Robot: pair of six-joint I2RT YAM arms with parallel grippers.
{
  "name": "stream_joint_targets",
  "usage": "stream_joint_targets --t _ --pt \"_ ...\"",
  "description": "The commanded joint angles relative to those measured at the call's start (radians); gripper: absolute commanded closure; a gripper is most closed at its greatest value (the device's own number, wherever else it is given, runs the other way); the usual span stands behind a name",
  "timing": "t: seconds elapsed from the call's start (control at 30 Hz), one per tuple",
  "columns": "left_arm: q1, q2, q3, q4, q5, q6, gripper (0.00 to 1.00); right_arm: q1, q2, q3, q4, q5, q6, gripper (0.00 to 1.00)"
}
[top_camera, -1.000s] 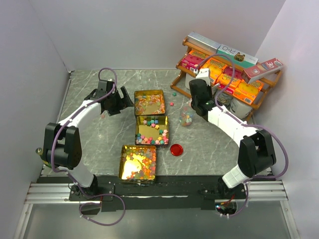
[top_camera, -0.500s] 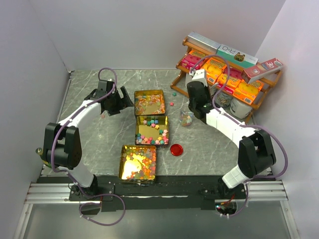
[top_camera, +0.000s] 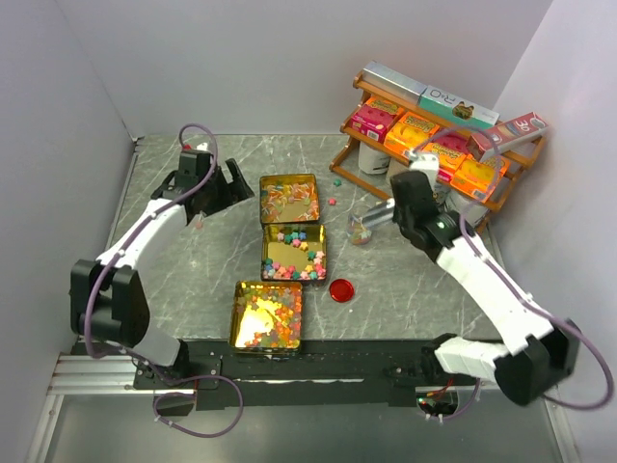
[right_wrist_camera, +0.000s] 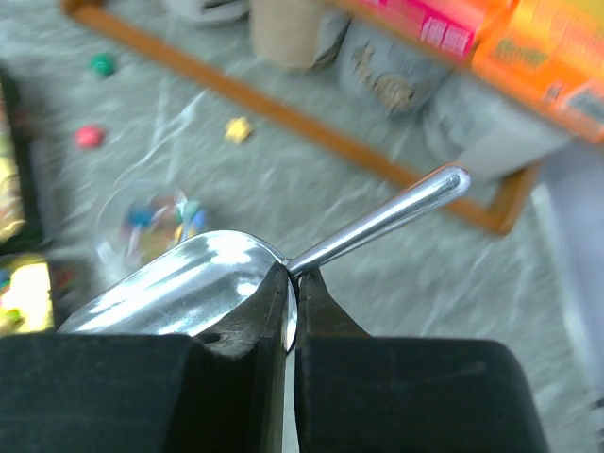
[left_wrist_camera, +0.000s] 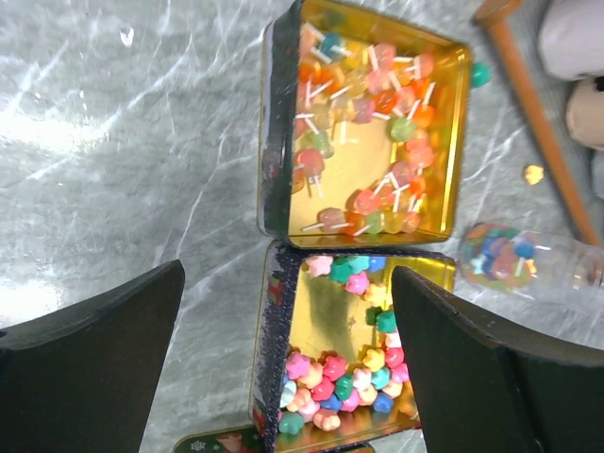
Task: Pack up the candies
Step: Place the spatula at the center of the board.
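The candies lie in three gold tins: stick sweets in the far tin, star sweets in the middle tin, and a mixed heap in the near tin. More candies fill a clear jar standing upright. My right gripper is shut on an empty metal scoop where bowl meets handle, just right of the jar. My left gripper hangs open above the left edges of the far and middle tins, holding nothing.
A red round lid lies right of the middle tin. A wooden shelf with orange and pink boxes stands at the back right. Loose sweets are scattered on the marble tabletop before it.
My right arm has swung out to the right and its wrist has come a little toward the near side, scoop still gripped. The left arm has shifted slightly back and left.
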Motion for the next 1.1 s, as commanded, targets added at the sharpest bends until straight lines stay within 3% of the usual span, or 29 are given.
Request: stream_joint_targets --t 0.0,0.17,0.33,0.67,0.83,0.93,1.07 --pt "0.002 -0.1 -0.031 -0.001 -0.036 0.02 0.04 0.003 -0.114 -0.151 -0.168 -0.169 0.287 1.0" --pt "0.002 -0.175 -0.082 0.008 -0.045 0.023 0.03 0.001 -0.184 -0.33 -0.18 -0.195 0.426 1.0" --pt "0.002 -0.235 -0.128 0.038 -0.054 0.018 0.03 -0.008 -0.143 -0.439 -0.139 -0.082 0.543 1.0" --pt "0.007 -0.24 -0.145 0.036 -0.068 -0.066 0.03 -0.068 0.078 -0.443 -0.064 -0.031 0.652 1.0" --pt "0.047 -0.174 -0.097 -0.027 0.041 -0.077 0.04 -0.066 0.124 -0.419 -0.051 -0.053 0.609 1.0" --pt "0.051 -0.162 -0.096 -0.018 0.061 -0.077 0.04 -0.069 0.167 -0.394 -0.065 -0.073 0.592 0.76" --pt "0.051 -0.175 -0.094 -0.01 0.061 -0.069 0.03 -0.069 0.21 -0.359 -0.102 -0.097 0.584 0.59"
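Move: The spot on the bare board for the spatula, still held in the right hand, lies about 10 cm back, 2 cm to the right and some 22 cm below that hand. The candy jar stands roughly 2 cm ahead and 9 cm left; the red lid lies 12 cm back and 14 cm left, and the middle tray 3 cm back and 25 cm left. From the left hand the spot is about 17 cm back and 39 cm right, 16 cm lower. The spatula is carried back past the jar and down onto the open board right of the red lid: the right hand sinks some 21 cm while drawing back about 10 and drifting slightly right, its fingers tipping down and the wrist turning clockwise, roughly 25 degrees each. Down low it stops and the fingers part around the spatula's neck. The empty, open left hand draws back a few centimetres. ##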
